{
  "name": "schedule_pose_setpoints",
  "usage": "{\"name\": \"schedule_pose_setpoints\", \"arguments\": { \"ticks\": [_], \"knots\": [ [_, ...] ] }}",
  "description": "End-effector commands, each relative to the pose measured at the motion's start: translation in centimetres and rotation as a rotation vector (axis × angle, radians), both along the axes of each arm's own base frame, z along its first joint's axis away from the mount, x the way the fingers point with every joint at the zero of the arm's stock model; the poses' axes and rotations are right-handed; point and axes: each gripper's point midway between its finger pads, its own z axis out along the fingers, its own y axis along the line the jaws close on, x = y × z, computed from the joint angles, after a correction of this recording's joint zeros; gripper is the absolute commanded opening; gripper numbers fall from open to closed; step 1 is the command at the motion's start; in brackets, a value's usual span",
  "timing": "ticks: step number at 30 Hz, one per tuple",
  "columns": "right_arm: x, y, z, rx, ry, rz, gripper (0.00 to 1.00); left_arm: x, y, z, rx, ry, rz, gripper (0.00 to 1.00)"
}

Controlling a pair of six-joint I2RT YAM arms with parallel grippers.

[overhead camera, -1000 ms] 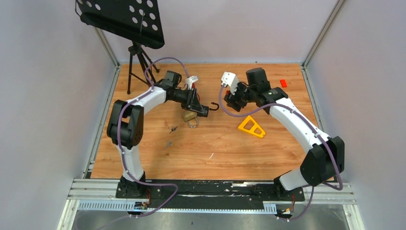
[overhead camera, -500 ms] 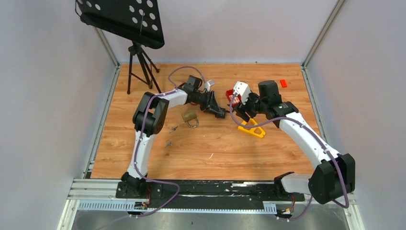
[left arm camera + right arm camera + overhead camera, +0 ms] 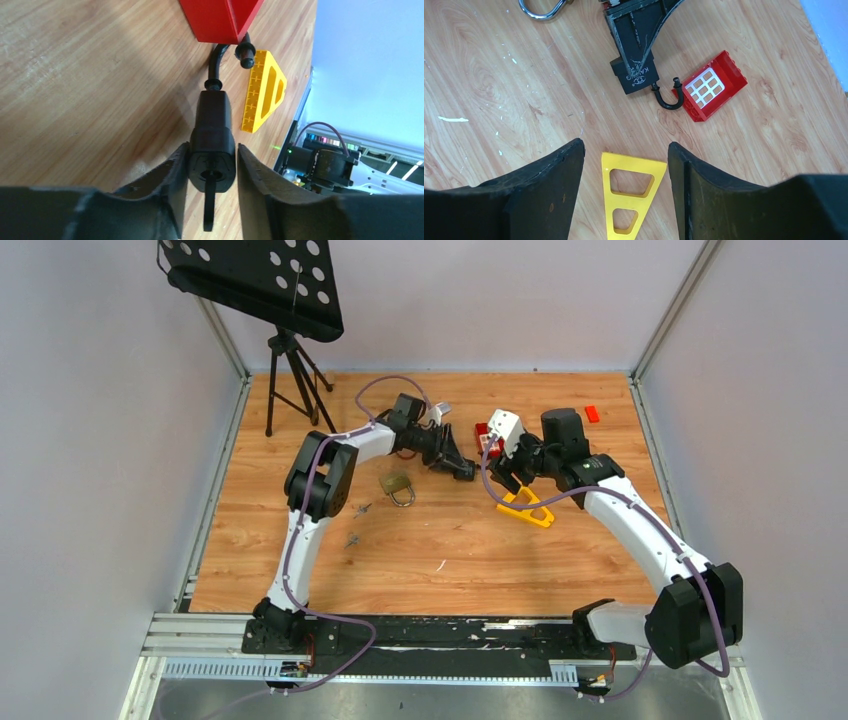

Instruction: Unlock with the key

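A black padlock (image 3: 212, 125) sits between the fingers of my left gripper (image 3: 212, 150), which press close against its sides. A black key (image 3: 210, 205) sticks out of its keyhole towards the camera. Its shackle (image 3: 218, 55) stands open, its free end beside a red block (image 3: 220, 20). In the right wrist view the padlock (image 3: 635, 75) lies low on the wood with the shackle (image 3: 666, 100) touching the red block (image 3: 709, 92). My right gripper (image 3: 626, 150) is open and holds nothing, hovering over a yellow triangle (image 3: 629, 195).
A brass padlock (image 3: 397, 483) lies left of the left gripper (image 3: 462, 472), with two small keys (image 3: 362, 508) on the wood nearby. A small red piece (image 3: 592, 413) sits at the far right. A tripod stand (image 3: 285, 380) occupies the far left corner.
Over the second, my left arm carried the black padlock right, up to the red block. My right gripper dropped over the yellow triangle and widened a little.
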Motion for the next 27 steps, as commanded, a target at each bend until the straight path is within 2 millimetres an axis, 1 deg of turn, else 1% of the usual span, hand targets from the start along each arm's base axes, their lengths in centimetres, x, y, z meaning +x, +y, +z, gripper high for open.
{"name": "schedule_pose_setpoints", "arguments": {
  "ticks": [1, 5, 6, 8, 10, 12, 16, 17, 22, 25, 26, 27],
  "knots": [
    [0.0, 0.6, 0.4, 0.035, -0.017, 0.025, 0.63, 0.7, -0.3, 3.0, -0.016, -0.11, -0.059, 0.55],
    [0.0, 0.6, 0.2, 0.032, -0.012, 0.029, 0.63, 0.9, 0.4, 3.3, 0.042, -0.177, -0.074, 0.71],
    [0.0, 0.6, 0.2, 0.032, -0.012, 0.031, 0.63, 0.9, 0.6, 3.3, 0.058, -0.187, -0.076, 0.74],
    [0.0, 0.6, 0.1, 0.03, -0.011, 0.028, 0.64, 0.9, 1.1, 3.4, 0.086, -0.21, -0.079, 0.76],
    [0.1, 0.5, 0.2, 0.029, -0.018, 0.021, 0.68, 0.9, 1.6, 3.6, 0.121, -0.24, -0.082, 0.79],
    [0.2, 0.3, 0.4, 0.027, -0.028, 0.007, 0.72, 1.2, 2.3, 3.9, 0.166, -0.285, -0.079, 0.84],
    [0.4, 0.1, 0.8, 0.03, -0.048, -0.01, 0.78, 1.3, 3.6, 5.1, 0.236, -0.38, -0.087, 0.98],
    [0.5, 0.0, 0.9, 0.031, -0.052, -0.014, 0.79, 1.4, 4.0, 5.6, 0.252, -0.407, -0.086, 1.0],
    [0.8, -0.3, 1.3, 0.032, -0.067, -0.044, 0.85, 1.5, 6.0, 8.0, 0.334, -0.545, -0.082, 1.0],
    [1.1, -0.5, 2.3, 0.047, -0.093, -0.073, 0.9, 1.7, 7.6, 9.9, 0.396, -0.647, -0.064, 1.0],
    [1.2, -0.6, 2.7, 0.051, -0.102, -0.081, 0.92, 1.7, 8.2, 11.0, 0.413, -0.692, -0.053, 1.0],
    [1.2, -0.7, 3.0, 0.056, -0.11, -0.088, 0.93, 1.6, 8.8, 11.4, 0.438, -0.716, -0.039, 1.0]
  ]
}}
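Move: The black lock, its key still between the left fingertips, lies about 3 cm to the right of the left hand and 2 cm below it. The red box is some 9 cm to that hand's right and 8 cm ahead; the brass padlock is about 13 cm to its left and 6 cm back. From the right hand, the lock is about 8 cm ahead, 11 cm to the left and 15 cm below. Open the left gripper fully to let go of the key in the black lock, holding almost still at first, then draw the hand away to the left and up, about 5.5 cm each way. As it withdraws, tip the fingers further down and roll the forward side up, some 30 degrees in all. Keep the right hand in place and spread its empty fingers wider. ##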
